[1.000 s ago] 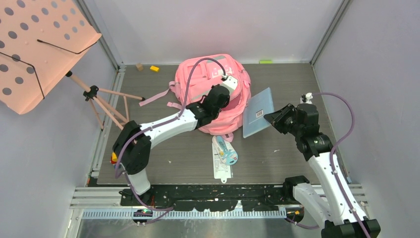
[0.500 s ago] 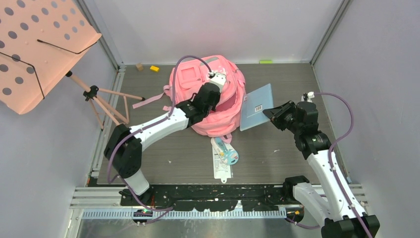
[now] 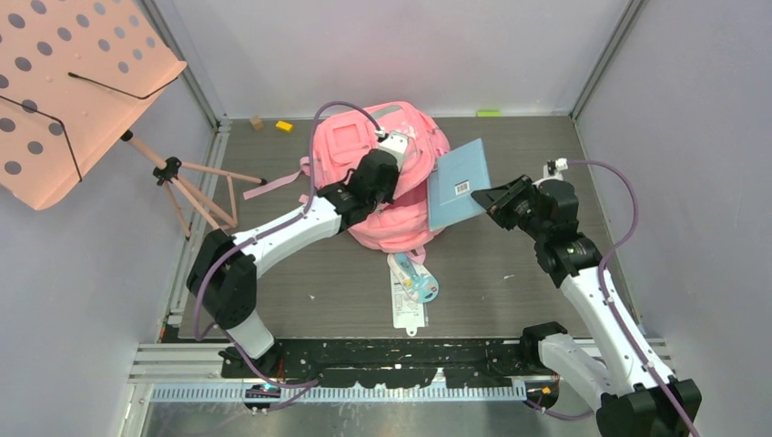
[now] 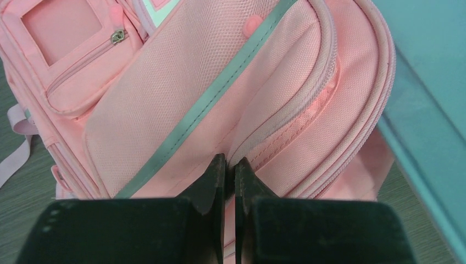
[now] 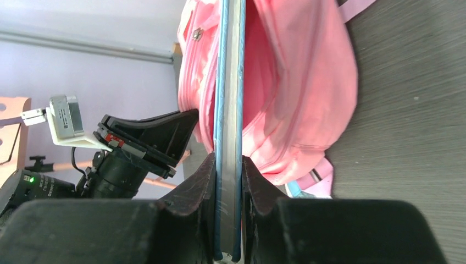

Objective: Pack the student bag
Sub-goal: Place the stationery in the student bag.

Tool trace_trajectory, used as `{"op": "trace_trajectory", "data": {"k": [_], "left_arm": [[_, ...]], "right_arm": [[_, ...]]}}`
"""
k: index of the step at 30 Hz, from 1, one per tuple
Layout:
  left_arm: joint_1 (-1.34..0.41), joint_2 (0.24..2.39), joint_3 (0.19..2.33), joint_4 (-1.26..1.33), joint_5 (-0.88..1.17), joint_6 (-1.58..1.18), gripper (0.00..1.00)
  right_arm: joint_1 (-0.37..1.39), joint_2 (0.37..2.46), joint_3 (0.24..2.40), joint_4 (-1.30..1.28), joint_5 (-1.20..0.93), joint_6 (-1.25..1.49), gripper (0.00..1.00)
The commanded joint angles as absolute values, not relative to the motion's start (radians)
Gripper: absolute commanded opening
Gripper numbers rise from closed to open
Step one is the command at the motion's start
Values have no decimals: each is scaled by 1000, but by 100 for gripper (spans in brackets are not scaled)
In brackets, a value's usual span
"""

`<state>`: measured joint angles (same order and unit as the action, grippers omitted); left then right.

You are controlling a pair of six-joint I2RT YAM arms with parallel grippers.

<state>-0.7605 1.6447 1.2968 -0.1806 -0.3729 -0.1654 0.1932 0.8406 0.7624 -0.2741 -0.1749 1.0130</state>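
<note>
The student bag (image 3: 350, 146) is a big pink backpack lying at the back middle of the table. My left gripper (image 3: 390, 171) is shut on a fold of its fabric beside the zip seam (image 4: 286, 118), at the bag's open side; in the left wrist view the gripper (image 4: 229, 163) pinches pink cloth. My right gripper (image 3: 482, 197) is shut on a thin blue book (image 3: 458, 182), held on edge. In the right wrist view the gripper (image 5: 228, 160) clamps the book (image 5: 229, 82), whose far end sits against the bag's opening (image 5: 286, 82).
A salmon perforated music stand (image 3: 73, 82) on a tripod stands at the far left. A blister-packed item (image 3: 410, 287) lies on the table in front of the bag. Small blocks (image 3: 285, 126) and a green piece (image 3: 488, 113) lie by the back wall. Walls close in on both sides.
The left gripper has dragged the bag's fabric left and back, shifting the bag. The right gripper has carried the blue book left, up to the bag's opening.
</note>
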Motion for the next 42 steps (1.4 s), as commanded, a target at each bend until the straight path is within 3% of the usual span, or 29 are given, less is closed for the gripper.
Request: {"op": "trace_trajectory", "data": {"k": [1, 22, 33, 39, 42], "left_arm": [[-735, 1562, 1298, -159, -360, -242, 0], [-545, 1533, 1270, -188, 209, -284, 0], [-537, 1546, 1247, -155, 292, -303, 0], [-519, 1537, 1262, -155, 348, -300, 0], [-508, 1535, 1265, -156, 374, -298, 0]], "right_arm": [[214, 923, 824, -32, -309, 1045, 0], [241, 1418, 840, 211, -532, 1107, 0], [265, 1422, 791, 439, -532, 1350, 0], [312, 1533, 918, 323, -636, 1254, 1], [323, 1591, 925, 410, -634, 1237, 0]]}}
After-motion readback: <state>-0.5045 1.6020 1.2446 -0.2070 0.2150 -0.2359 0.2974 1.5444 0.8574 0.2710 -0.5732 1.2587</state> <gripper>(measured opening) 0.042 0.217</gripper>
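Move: The right hand still holds the blue notebook. The bag's open mouth lies about 15 cm to its left, 5 cm ahead and some 12 cm lower. On the table, 23 cm or so below this hand, are the blister pack, roughly 10 cm back and 12 cm left, and the white card, 16 cm back and 13 cm left. The left hand already pinches the mouth's upper rim. From it the mouth's middle is 5 cm right, 2 cm back and 6 cm down, and the blister pack 11 cm back, 7 cm right and 18 cm below. Leftward, with forward and down joined in, the right arm carries the notebook about 12 cm into the bag's mouth. It sinks mostly in the first half, turning some 20 degrees counter-clockwise, tipping down and raising its left side. The left hand keeps its pinch on the rim, shifting about 2 cm left while it rolls its left side down, tips down and turns slightly clockwise. ##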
